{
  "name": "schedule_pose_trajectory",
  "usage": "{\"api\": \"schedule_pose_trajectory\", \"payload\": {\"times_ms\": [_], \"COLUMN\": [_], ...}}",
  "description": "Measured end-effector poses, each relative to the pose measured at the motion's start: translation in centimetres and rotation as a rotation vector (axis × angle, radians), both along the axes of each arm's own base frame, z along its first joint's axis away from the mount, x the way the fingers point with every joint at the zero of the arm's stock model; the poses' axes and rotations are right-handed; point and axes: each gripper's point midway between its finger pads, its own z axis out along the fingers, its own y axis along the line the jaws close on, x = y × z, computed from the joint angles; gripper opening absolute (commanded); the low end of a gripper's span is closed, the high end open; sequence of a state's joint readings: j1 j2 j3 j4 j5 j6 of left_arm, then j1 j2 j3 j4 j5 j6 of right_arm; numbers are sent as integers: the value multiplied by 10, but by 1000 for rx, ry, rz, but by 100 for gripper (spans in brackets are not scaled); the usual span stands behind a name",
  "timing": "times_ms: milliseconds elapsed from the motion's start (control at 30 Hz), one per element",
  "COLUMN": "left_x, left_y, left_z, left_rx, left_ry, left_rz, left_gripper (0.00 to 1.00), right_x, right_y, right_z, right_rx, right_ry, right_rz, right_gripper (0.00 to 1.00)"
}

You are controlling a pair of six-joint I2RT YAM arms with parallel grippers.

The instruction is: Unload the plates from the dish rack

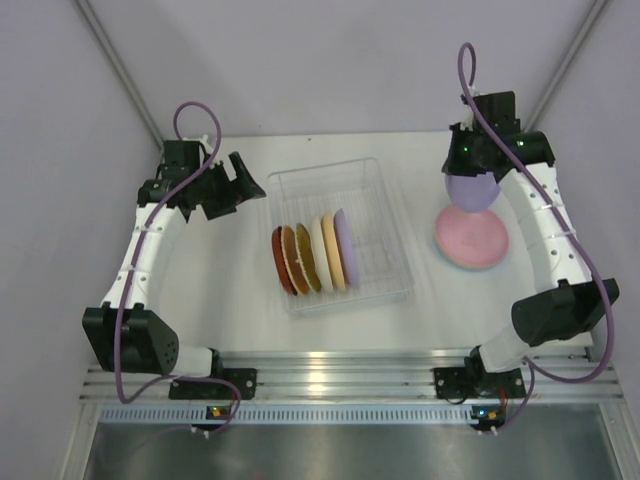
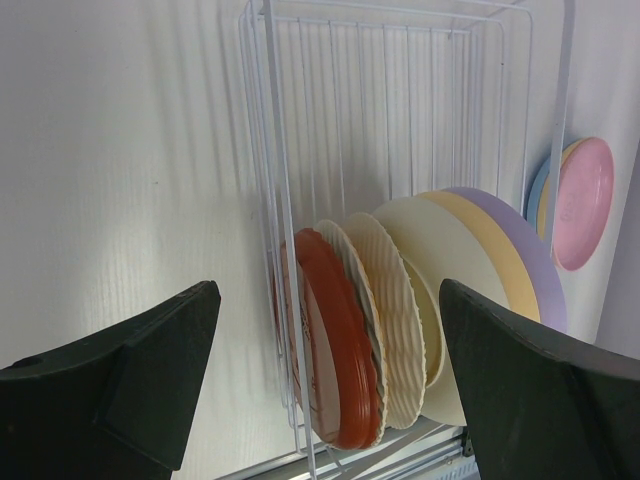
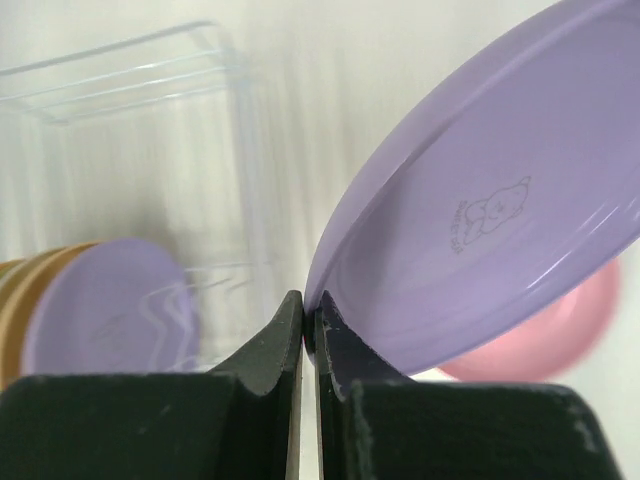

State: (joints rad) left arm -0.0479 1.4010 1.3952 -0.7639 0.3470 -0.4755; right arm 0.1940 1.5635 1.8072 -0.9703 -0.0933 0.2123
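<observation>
The clear dish rack [image 1: 385, 215] stands mid-table with several plates upright on edge in its near half, from a red plate [image 1: 280, 260] on the left to a lavender plate [image 1: 345, 245] on the right. My right gripper [image 3: 311, 310] is shut on the rim of another lavender plate [image 3: 500, 230], which hangs tilted in the air just above a pink plate [image 1: 470, 240] topping a flat stack right of the rack. My left gripper [image 2: 328, 300] is open and holds nothing, left of the rack, facing the red plate [image 2: 345, 350] and the ribbed cream one [image 2: 400, 300].
The rack's far half [image 2: 400, 100] holds no plates. The stack under the pink plate [image 2: 585, 200] shows mustard and blue rims. Grey walls enclose the table at the back and sides. A metal rail [image 1: 340, 375] runs along the near edge.
</observation>
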Motion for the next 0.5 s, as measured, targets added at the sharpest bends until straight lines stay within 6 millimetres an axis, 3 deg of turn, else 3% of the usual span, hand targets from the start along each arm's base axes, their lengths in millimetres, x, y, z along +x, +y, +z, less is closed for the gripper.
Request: {"api": "schedule_pose_trajectory", "payload": {"times_ms": [100, 200, 400, 500], "left_x": [0, 0, 0, 0], "left_y": [0, 0, 0, 0], "left_z": [0, 0, 0, 0], "left_rx": [0, 0, 0, 0], "left_ry": [0, 0, 0, 0], "left_rz": [0, -1, -1, -1], "left_gripper": [96, 96, 96, 96], "right_x": [-3, -12, -23, -25], "right_y": [-33, -53, -67, -69], "right_z": [-14, -43, -104, -127], "right_rx": [-132, -230, -336, -366], "right_ry": [38, 114, 275, 337], "right_rz": [-132, -198, -218, -211], "right_gripper": [0, 0, 0, 12]}}
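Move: From the right hand, which already grips the left rim of the purple plate, the pink plate on its stack lies about 14 cm right, roughly 1 cm ahead and some 27 cm below. The rack's middle is about 22 cm left, 4 cm back and 23 cm below; the purple plate still in it stands about 21 cm left, 10 cm back and 18 cm below. From the left hand, the pink plate is roughly 57 cm right, 5 cm ahead and 23 cm below. Down, mostly, by about 13 cm, and some 7 cm rightward with most of that early on, the right hand lowers the purple plate towards the pink plate on its stack. The wrist tips the fingers further down and rolls its left side low, some 30 degrees of turn in all, with a slight clockwise swing. The fingers keep their pinch on the left rim. ##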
